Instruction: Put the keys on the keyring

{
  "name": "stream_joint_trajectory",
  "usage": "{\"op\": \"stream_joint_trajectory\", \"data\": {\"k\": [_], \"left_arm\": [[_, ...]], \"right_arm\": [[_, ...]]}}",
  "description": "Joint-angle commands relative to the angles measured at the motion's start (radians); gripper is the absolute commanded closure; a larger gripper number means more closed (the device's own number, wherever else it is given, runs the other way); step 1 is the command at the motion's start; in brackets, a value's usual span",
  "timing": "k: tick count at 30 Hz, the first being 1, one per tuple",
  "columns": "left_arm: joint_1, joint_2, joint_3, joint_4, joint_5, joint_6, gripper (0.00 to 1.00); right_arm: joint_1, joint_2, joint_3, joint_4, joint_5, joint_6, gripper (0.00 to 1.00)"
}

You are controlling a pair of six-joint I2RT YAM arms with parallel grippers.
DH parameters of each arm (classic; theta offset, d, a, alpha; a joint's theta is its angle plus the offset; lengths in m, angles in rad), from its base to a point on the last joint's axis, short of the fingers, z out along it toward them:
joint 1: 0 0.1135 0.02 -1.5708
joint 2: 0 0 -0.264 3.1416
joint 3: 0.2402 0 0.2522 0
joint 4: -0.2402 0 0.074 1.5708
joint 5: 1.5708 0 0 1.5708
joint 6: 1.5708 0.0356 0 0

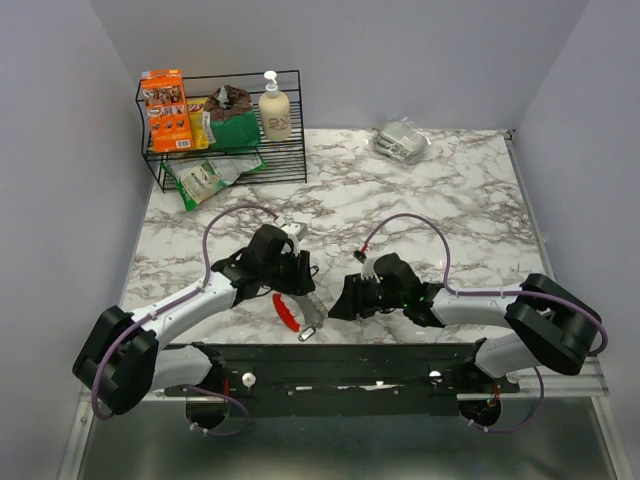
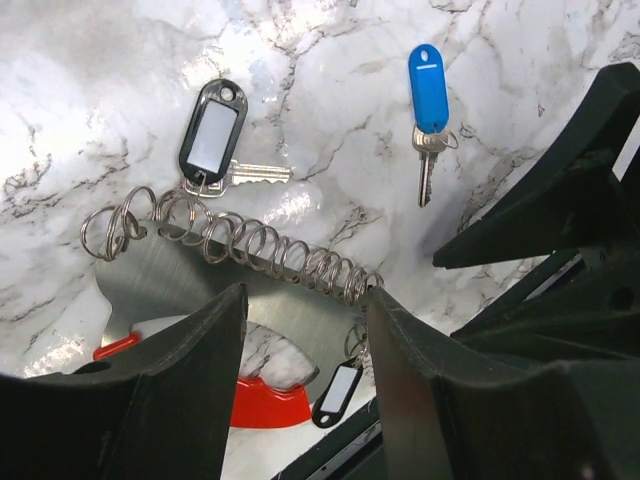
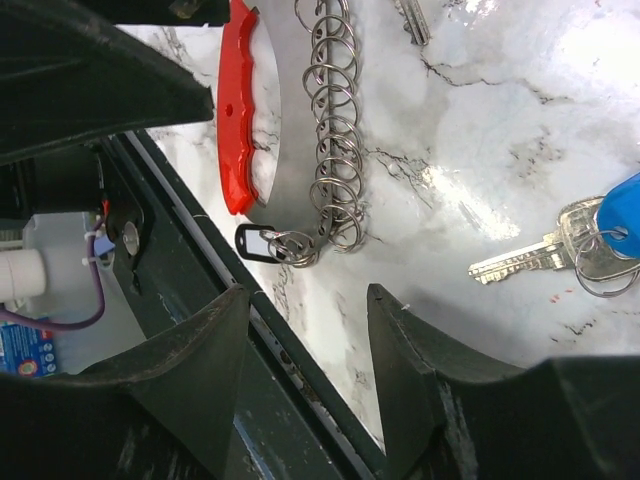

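Observation:
The keyring lies at the table's near edge: a red clip (image 2: 262, 400) (image 3: 238, 110) (image 1: 285, 310) on a curved silver plate, with a chain of silver rings (image 2: 250, 245) (image 3: 335, 130) and a small black tag (image 3: 255, 242). A blue-headed key (image 2: 428, 90) (image 3: 625, 215) lies loose on the marble. A silver key on a black tag (image 2: 212, 135) lies next to the chain's far end. My left gripper (image 2: 305, 300) (image 1: 300, 278) hovers open over the chain, holding nothing. Just right of the keyring, my right gripper (image 3: 305, 300) (image 1: 345, 298) is open and empty over the table edge.
A black wire rack (image 1: 230, 130) with snack packs and a soap bottle (image 1: 274, 108) stands at the back left. A silver packet (image 1: 402, 140) lies at the back right. The black mounting rail (image 1: 330, 360) runs along the near edge, close under both grippers.

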Motion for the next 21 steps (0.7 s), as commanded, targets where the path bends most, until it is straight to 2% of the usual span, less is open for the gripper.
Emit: {"op": "stream_joint_trajectory", "data": {"k": [1, 7, 12, 17, 21], "left_arm": [[-0.010, 0.039, 0.080, -0.061, 0.017, 0.063, 0.43], [-0.050, 0.056, 0.106, -0.073, 0.115, 0.098, 0.44], [-0.125, 0.133, 0.176, -0.145, 0.110, 0.141, 0.45], [-0.211, 0.226, 0.309, -0.322, 0.043, 0.239, 0.45], [-0.229, 0.321, 0.472, -0.486, 0.008, 0.362, 0.45]], "right_arm": [[-0.007, 0.003, -0.007, 0.021, -0.020, 0.033, 0.42], [-0.010, 0.008, -0.035, 0.061, -0.022, 0.056, 0.42], [-0.062, -0.061, -0.162, 0.191, -0.045, 0.119, 0.42], [-0.136, -0.168, -0.259, 0.240, -0.083, 0.121, 0.42], [-0.158, -0.283, -0.293, 0.162, -0.079, 0.095, 0.41]]}}
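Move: The blue-tagged key lies about 11 cm to the left hand's right, 3 cm ahead and 6 below; from the right hand it is some 8 cm ahead, 4 to its right and 4 below. The row of rings on the red-gripped plate sits nearly under the left hand, about 1 cm ahead. The loose black-tagged key is 7 cm ahead and 2 right of the left hand; the black tag at the rings' near end is 6 cm straight back. No contact can be seen. The left hand heads right over the near end of the ring row towards the blue-tagged key, about 6 cm, first lifting slightly, then also drawing back some 4 cm, while it swings clockwise over 20 degrees. After a short stay the right hand slides about 5 cm right, along the near side of the blue-tagged key, dipping slightly. Both grippers stay about half open. ##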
